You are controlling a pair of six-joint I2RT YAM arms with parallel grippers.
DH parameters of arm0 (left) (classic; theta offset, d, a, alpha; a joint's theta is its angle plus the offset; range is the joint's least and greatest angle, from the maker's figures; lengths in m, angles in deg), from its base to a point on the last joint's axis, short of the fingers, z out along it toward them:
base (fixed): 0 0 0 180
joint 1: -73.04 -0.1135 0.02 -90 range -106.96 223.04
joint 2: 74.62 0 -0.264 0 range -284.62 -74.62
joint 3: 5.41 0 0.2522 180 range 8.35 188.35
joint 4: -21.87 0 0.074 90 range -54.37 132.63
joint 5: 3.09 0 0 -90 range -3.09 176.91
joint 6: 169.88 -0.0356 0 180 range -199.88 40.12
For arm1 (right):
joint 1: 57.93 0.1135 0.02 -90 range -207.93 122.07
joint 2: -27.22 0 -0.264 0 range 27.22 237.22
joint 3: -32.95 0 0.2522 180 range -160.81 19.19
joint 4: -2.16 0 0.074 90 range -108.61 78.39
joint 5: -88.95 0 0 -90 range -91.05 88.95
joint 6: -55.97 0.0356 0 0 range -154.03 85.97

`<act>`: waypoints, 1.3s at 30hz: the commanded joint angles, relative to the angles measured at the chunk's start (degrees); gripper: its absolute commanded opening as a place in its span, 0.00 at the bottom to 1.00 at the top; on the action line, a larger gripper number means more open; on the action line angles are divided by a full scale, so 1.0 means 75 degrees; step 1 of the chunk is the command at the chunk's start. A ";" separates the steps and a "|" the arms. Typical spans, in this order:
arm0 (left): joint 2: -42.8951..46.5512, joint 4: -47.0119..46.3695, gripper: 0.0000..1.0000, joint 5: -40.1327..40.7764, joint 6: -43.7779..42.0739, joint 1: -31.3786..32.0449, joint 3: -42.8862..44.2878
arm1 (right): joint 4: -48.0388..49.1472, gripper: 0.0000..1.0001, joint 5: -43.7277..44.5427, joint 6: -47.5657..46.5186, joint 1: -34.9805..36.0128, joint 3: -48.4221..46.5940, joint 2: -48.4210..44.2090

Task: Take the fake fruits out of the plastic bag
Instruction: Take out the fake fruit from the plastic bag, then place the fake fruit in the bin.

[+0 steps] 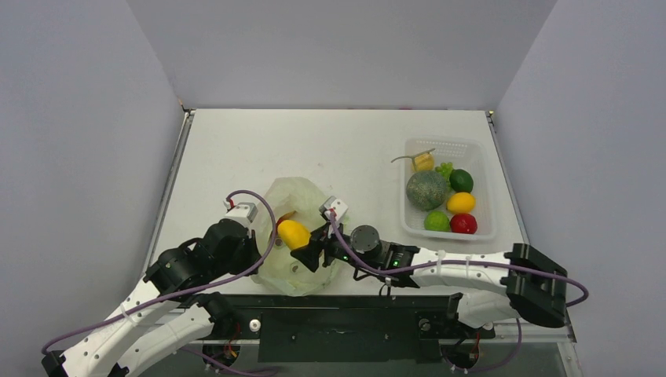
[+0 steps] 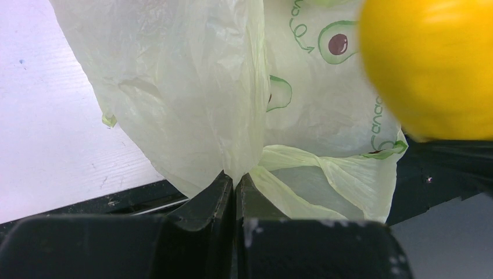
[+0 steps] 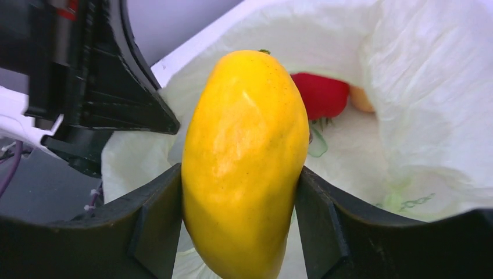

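The pale green plastic bag (image 1: pixel 298 206) lies near the table's front edge, its mouth open. My left gripper (image 2: pixel 235 180) is shut on a fold of the plastic bag (image 2: pixel 192 99) at its left rim. My right gripper (image 3: pixel 239 180) is shut on a yellow mango-shaped fake fruit (image 3: pixel 244 157), held at the bag's mouth; it also shows in the top view (image 1: pixel 293 233) and at the upper right of the left wrist view (image 2: pixel 430 64). Inside the bag lie a red fruit (image 3: pixel 321 94) and an orange one (image 3: pixel 361 100), partly hidden.
A white mesh basket (image 1: pixel 471 147) stands at the right, holding a large mottled melon (image 1: pixel 426 190), a yellow pear with stem (image 1: pixel 422 161), and green, yellow and red fruits. The table's black front rail (image 1: pixel 369 302) runs just below the bag.
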 commanded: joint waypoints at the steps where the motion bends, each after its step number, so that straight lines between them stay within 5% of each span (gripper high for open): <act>1: -0.0045 -0.0181 0.00 0.0097 0.0068 0.0053 0.0043 | -0.0655 0.00 0.1072 -0.1034 -0.0056 0.0273 -0.1383; 9: -0.0083 -0.0181 0.00 0.0102 0.0070 0.0071 0.0041 | -0.1255 0.00 0.3712 -0.1113 -0.0917 0.0924 -0.3345; 17: -0.0083 -0.0194 0.00 0.0079 0.0058 0.0113 0.0040 | -0.3057 0.00 0.5118 0.0896 -0.4129 0.0010 -0.3085; 23: -0.0030 -0.0170 0.00 0.0132 0.0108 0.0127 0.0032 | -0.4123 0.00 0.4020 0.1684 -0.6350 -0.0685 -0.2166; 28: -0.0041 -0.0181 0.00 0.0122 0.0088 0.0146 0.0031 | -0.4642 0.02 0.1971 0.1646 -0.7729 -0.1578 -0.1023; 39: -0.0068 -0.0197 0.00 0.0118 0.0002 0.0188 0.0056 | -0.5433 0.33 0.0135 0.0513 -0.9429 -0.2912 0.1440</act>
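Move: The right hand already grips the large yellow fruit above the open bag; the white basket's middle lies about 41 cm to its right, 22 ahead and 13 below. In the basket, the green melon is some 35 cm right and 21 ahead of that hand, the avocado 44 right and 25 ahead, both about 13 below. From the left hand, the basket is roughly 54 cm right, 29 ahead and 11 below. Right hand carries the yellow fruit 40 cm right, 28 forward, turning clockwise, first rising, then sinking over the basket. ##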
